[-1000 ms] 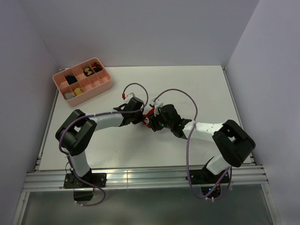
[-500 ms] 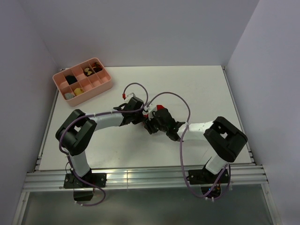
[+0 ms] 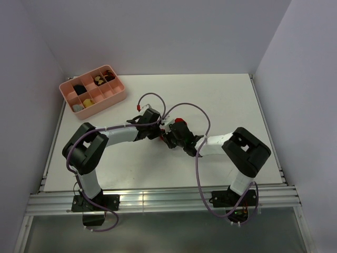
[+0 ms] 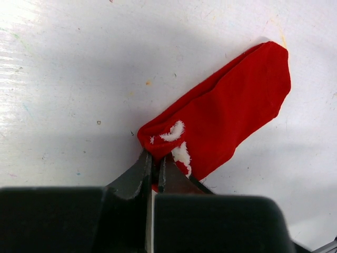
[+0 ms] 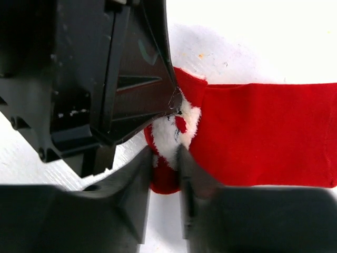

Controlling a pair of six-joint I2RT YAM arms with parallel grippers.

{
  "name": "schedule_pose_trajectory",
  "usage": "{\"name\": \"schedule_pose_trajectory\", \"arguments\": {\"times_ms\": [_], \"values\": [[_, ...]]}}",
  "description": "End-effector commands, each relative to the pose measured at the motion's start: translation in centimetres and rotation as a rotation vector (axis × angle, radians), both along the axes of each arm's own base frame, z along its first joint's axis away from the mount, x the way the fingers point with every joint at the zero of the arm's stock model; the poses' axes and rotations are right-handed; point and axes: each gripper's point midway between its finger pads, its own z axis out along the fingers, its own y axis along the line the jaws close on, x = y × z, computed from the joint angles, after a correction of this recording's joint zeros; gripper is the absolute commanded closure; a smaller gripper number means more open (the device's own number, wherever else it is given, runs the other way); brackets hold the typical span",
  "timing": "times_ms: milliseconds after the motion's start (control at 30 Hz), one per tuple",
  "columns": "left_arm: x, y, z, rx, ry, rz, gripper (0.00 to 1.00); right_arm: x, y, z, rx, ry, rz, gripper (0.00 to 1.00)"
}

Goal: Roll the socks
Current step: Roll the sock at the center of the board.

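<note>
The red socks [image 4: 231, 105] lie flat and oblong on the white table, with white marks at the near end. In the top view only a small red patch of the socks [image 3: 179, 121] shows between the two wrists. My left gripper [image 4: 155, 163] is shut on the marked end's edge; it sits mid-table in the top view [image 3: 159, 130]. My right gripper [image 5: 166, 161] has its fingers on both sides of the same white-marked end of the socks [image 5: 263, 132], pinching the fabric. The left gripper's black body [image 5: 116, 79] is right beside it. The right gripper [image 3: 169, 136] nearly touches the left one.
A pink compartment tray [image 3: 103, 104] with dark, yellow and grey bundles stands at the back left. Purple cables [image 3: 152, 96] arch above both wrists. Grey walls close in the table on the left, back and right.
The right arm's elbow has swung left and its gripper has drawn in against the left gripper, at the socks' marked end. The left arm has barely moved.
</note>
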Motion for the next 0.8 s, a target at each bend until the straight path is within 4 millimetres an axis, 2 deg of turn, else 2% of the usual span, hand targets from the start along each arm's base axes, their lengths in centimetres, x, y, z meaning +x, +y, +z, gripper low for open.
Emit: {"name": "schedule_pose_trajectory", "arguments": {"times_ms": [0,33,67,200,333,367,400,433,467,500,533,567,600,633,700,767], "values": [[-0.6,-0.2,0.0,0.0,0.015,-0.028,0.98,0.5,0.1,-0.4,-0.033,0.01,-0.027,0.72],[-0.5,-0.1,0.0,0.0,0.015,-0.024,0.97,0.5,0.1,-0.3,-0.03,0.011,-0.025,0.77],[-0.5,0.0,0.0,0.002,0.013,-0.021,0.94,0.4,0.1,-0.3,-0.031,0.014,-0.022,0.86],[-0.6,0.4,0.4,-0.012,-0.005,-0.001,0.83,0.2,0.4,-0.2,-0.004,0.066,-0.022,1.0],[-0.4,1.3,1.2,-0.028,-0.039,0.042,0.67,-0.1,0.6,-0.6,0.061,0.173,-0.014,1.0],[-0.5,1.7,1.0,-0.026,-0.042,0.052,0.6,0.2,0.2,-0.7,0.071,0.195,-0.025,1.0],[-0.3,2.0,1.7,-0.038,-0.06,0.072,0.55,0.0,0.8,-0.4,0.107,0.233,-0.002,1.0],[-0.3,2.2,1.9,-0.043,-0.065,0.082,0.45,-0.1,0.6,-0.8,0.113,0.271,-0.003,1.0],[-0.5,2.5,1.8,-0.044,-0.067,0.09,0.4,-0.1,0.7,-0.9,0.133,0.302,0.007,1.0],[-0.3,2.5,2.6,-0.067,-0.09,0.1,0.37,0.4,0.4,-0.7,0.166,0.335,-0.009,1.0],[-0.3,2.8,2.8,-0.068,-0.097,0.115,0.3,-0.2,0.8,-0.6,0.204,0.39,0.03,1.0],[-0.7,3.3,2.4,-0.064,-0.089,0.124,0.29,-0.2,0.8,-0.9,0.223,0.43,0.032,1.0],[-0.2,3.0,3.7,-0.103,-0.134,0.13,0.29,0.5,0.4,-0.8,0.26,0.464,0.009,1.0],[-0.2,3.1,3.9,-0.11,-0.145,0.137,0.29,-0.1,0.8,-0.5,0.301,0.514,0.049,1.0],[-0.5,3.3,4.3,-0.142,-0.168,0.146,0.29,0.4,0.4,-0.7,0.352,0.593,0.03,1.0],[-0.9,3.6,4.1,-0.152,-0.176,0.146,0.28,-0.1,0.6,-0.4,0.408,0.662,0.061,1.0]]}}
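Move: The left gripper still grips the sock's rolled end, whose middle lies about 1 cm back and 1 cm right of it. The right gripper straddles the same roll from the near side; the roll's middle is about 2 cm ahead and 1 cm left, slightly below. The sock's flat, unrolled part lies roughly 5 cm ahead and 4 cm right of the right hand, near table height. Close the right fingers from part-open to pinch the rolled end, while opening the left fingers wide to release it. Then draw the left hand off to the left about 4 cm, backing a little and lifting towards the end. Keep the right pinch and roll that wrist some 30 degrees over towards the flat part, moving about 2 cm forward. ##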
